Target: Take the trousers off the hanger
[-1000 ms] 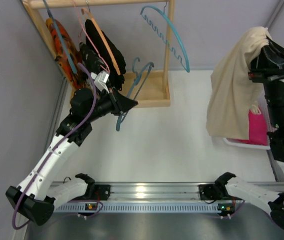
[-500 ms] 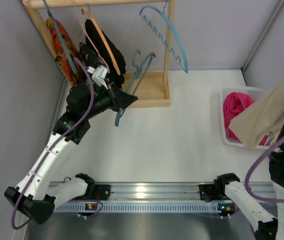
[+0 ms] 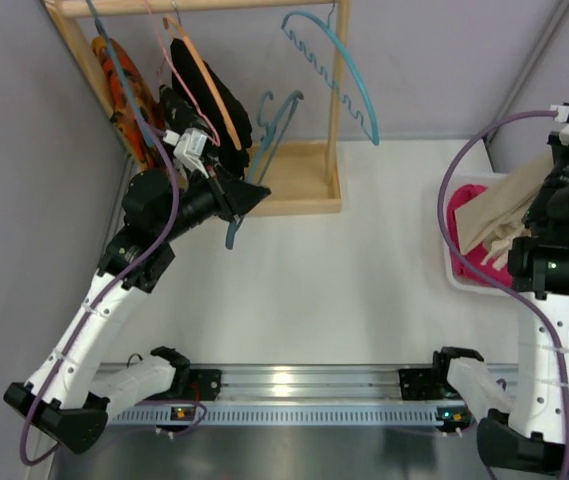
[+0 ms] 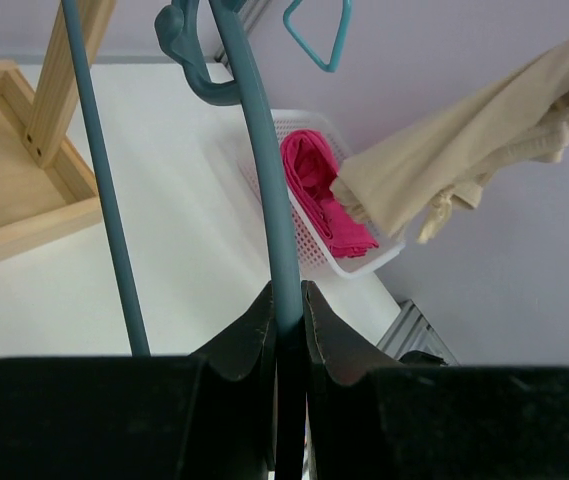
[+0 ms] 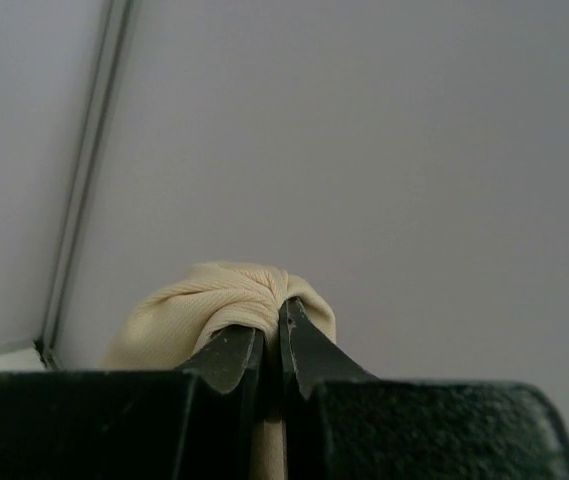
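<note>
The empty teal hanger (image 3: pixel 264 140) hangs in front of the wooden rack, and my left gripper (image 3: pixel 249 200) is shut on its lower bar. In the left wrist view the hanger's rod (image 4: pixel 264 180) runs up from between the closed fingers of the left gripper (image 4: pixel 286 300). The beige trousers (image 3: pixel 499 215) are off the hanger and bunched in my shut right gripper (image 3: pixel 542 190), drooping over the white basket (image 3: pixel 459 275) at the right. Close up, the trousers' cloth (image 5: pixel 214 300) bulges over the tips of the right gripper (image 5: pixel 274 325). From the left wrist the trousers (image 4: pixel 464 150) show above the basket (image 4: pixel 364 265).
The wooden rack (image 3: pixel 304 180) stands at the back left with a light teal hanger (image 3: pixel 339 70), an orange hanger carrying a black garment (image 3: pixel 209 95) and an orange patterned garment (image 3: pixel 124 90). A pink garment (image 3: pixel 464 215) lies in the basket.
My right arm has swung the trousers from up high down and right, over the basket. The left arm has raised the hanger slightly toward the rack.
</note>
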You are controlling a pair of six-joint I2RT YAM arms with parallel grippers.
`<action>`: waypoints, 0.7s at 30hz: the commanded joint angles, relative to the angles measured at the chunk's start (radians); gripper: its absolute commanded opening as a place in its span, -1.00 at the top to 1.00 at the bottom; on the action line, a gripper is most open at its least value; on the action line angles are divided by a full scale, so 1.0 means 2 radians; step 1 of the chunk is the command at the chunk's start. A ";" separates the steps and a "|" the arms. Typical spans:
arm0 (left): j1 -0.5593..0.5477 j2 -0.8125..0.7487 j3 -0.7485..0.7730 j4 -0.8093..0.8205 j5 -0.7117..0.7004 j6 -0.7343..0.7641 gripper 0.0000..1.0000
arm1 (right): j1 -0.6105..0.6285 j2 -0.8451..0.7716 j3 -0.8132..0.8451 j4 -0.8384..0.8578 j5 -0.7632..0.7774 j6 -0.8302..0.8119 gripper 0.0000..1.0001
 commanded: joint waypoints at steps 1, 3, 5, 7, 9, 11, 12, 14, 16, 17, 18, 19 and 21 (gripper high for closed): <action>-0.003 -0.026 0.028 0.028 -0.019 0.027 1.00 | -0.079 0.012 -0.013 0.032 -0.085 0.057 1.00; 0.000 -0.032 0.026 0.026 -0.027 0.026 1.00 | -0.105 0.024 -0.021 0.039 -0.103 0.065 1.00; 0.002 -0.036 0.026 0.026 -0.035 0.023 1.00 | -0.115 0.030 -0.035 0.046 -0.120 0.077 1.00; 0.008 -0.040 0.028 0.026 -0.036 0.020 1.00 | -0.130 0.033 -0.051 0.052 -0.134 0.082 1.00; 0.012 -0.044 0.028 0.026 -0.036 0.013 1.00 | -0.144 0.034 -0.062 0.051 -0.143 0.084 1.00; 0.014 -0.044 0.028 0.026 -0.036 0.005 1.00 | -0.153 0.036 -0.080 0.046 -0.161 0.089 1.00; 0.015 -0.042 0.028 0.026 -0.034 0.004 1.00 | -0.162 0.037 -0.084 0.038 -0.173 0.092 1.00; 0.015 -0.036 0.030 0.026 -0.033 -0.001 1.00 | -0.166 0.040 -0.108 0.031 -0.200 0.101 1.00; 0.015 -0.025 0.033 0.026 -0.031 -0.010 1.00 | -0.166 0.054 -0.123 0.016 -0.226 0.116 1.00; 0.015 -0.022 0.035 0.028 -0.030 -0.014 1.00 | -0.166 0.062 -0.126 0.011 -0.229 0.123 1.00; 0.015 -0.016 0.040 0.027 -0.030 -0.019 1.00 | -0.166 0.084 -0.127 0.004 -0.234 0.132 1.00; 0.015 -0.013 0.042 0.027 -0.027 -0.020 1.00 | -0.166 0.095 -0.132 0.001 -0.234 0.151 1.00; 0.015 0.000 0.054 0.027 -0.026 -0.024 1.00 | -0.167 0.119 -0.141 0.005 -0.242 0.162 1.00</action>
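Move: The white basket's middle lies about 11 cm ahead of the right gripper, straight in line and roughly 48 cm below; the pink trousers in it lie about as far ahead, 3 cm to the left and 50 cm down. From the left gripper, which holds the blue hanger, the rack's rail is some 22 cm ahead and 22 cm up; the empty light-blue hanger hangs about 17 cm ahead, 13 cm right, 15 cm up. Keep the right gripper shut on the beige trousers and lower them quickly towards the white basket, about 18 cm down and 10 cm forward, drifting right early on, while tipping the fingers down some 20 degrees. Keep the left gripper's hold on the blue hanger and raise it about 3 cm, slightly left, then let it level off. ##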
